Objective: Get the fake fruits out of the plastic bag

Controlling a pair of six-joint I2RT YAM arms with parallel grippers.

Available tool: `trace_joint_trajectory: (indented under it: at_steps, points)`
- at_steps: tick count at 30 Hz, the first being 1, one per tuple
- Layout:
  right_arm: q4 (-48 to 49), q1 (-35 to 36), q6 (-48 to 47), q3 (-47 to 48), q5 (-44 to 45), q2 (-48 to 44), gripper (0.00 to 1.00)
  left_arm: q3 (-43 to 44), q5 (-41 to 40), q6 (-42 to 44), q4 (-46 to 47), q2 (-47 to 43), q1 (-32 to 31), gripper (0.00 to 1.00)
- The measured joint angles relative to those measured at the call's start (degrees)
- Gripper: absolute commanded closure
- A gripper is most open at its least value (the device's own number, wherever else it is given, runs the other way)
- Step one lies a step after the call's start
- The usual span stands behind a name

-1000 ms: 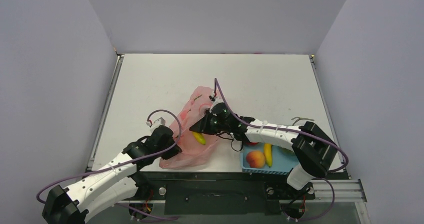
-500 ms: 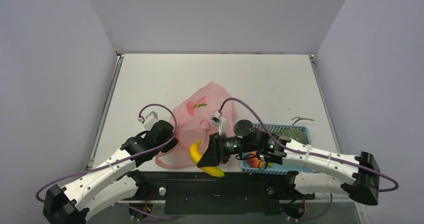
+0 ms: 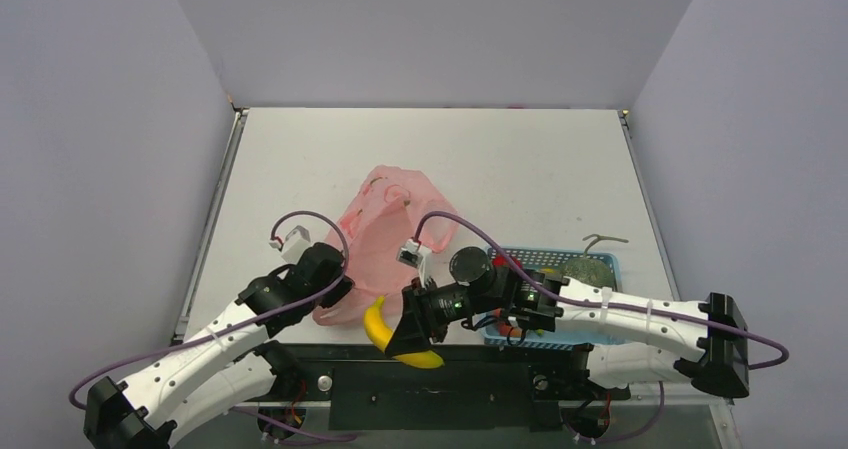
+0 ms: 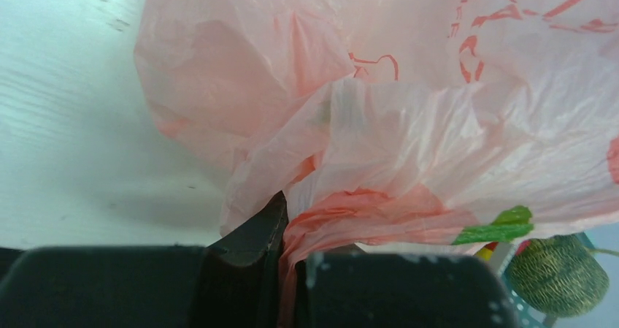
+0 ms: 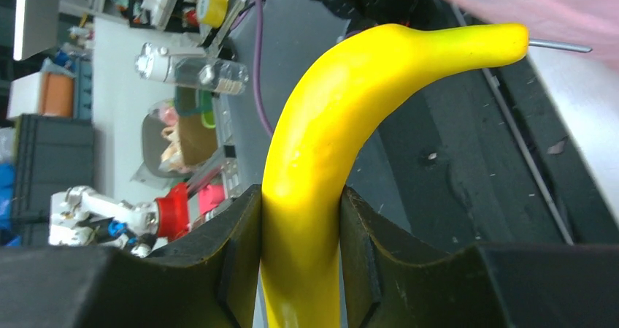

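Observation:
The pink plastic bag (image 3: 385, 231) lies crumpled at the table's near middle. My left gripper (image 3: 335, 291) is shut on its near lower edge. In the left wrist view a fold of the bag (image 4: 409, 123) is pinched between the left gripper's (image 4: 288, 229) jaws. My right gripper (image 3: 408, 331) is shut on a yellow banana (image 3: 378, 321), held outside the bag over the table's near edge. The right wrist view has the banana (image 5: 328, 138) clamped between the right gripper's (image 5: 301, 218) jaws. A grey-green netted melon (image 3: 585, 267) sits in the basket and also shows at the left wrist view's lower right, melon (image 4: 558, 275).
A blue perforated basket (image 3: 600, 257) stands at the near right, mostly under my right arm. Something orange-red shows in it beneath the arm. Grey walls close off the table on three sides, and a black frame runs along the near edge.
My right gripper came out of the bag with the banana and swung to the near table edge. The bag rose and shifted a little. My left gripper kept its hold.

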Motion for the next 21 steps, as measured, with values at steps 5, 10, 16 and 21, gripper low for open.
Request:
trace_joint_trajectory:
  at_steps: [5,10,16,21]
  points:
    - [-6.14,-2.45,-3.08,3.17,7.54,-2.38,1.0,1.03,-6.21,-3.85,-9.46,-3.56,0.0,1.0]
    - [-17.94,-15.28,-1.95,0.13,21.38,-13.62,1.0,1.46,-11.08,-6.8,-16.55,-9.86,0.02,1.0]
    - [-34.21,-27.17,0.61,-4.96,35.82,-23.32,1.0,1.49,-13.27,-7.82,-20.35,-13.64,0.37,1.0]
    - [-41.11,-37.73,-0.09,-12.55,38.73,-21.75,1.0,1.49,-13.27,-7.58,-20.59,-13.79,0.39,1.0]
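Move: The blue basket's middle lies about 28 cm to the right of the right hand, 14 cm farther out and some 20 cm lower. From that same hand, its tomato sits roughly 20 cm ahead and 18 cm right, its peach 8 cm ahead and 18 cm right, and the melon 18 cm ahead and 36 cm right. For the left hand the basket is about 44 cm right and 4 cm back, while the body of the held bag lies 13 cm ahead and 8 cm right. Swinging forward and right, then mostly right and down, the right hand carries the banana it still pinches from over the table's near edge to above the basket: about 24 cm right, 16 forward, 13 down. It turns some 65 degrees clockwise and its fingers tip steeply down. The left hand keeps its pinch on the bag's edge and drags it about 8 cm left. ##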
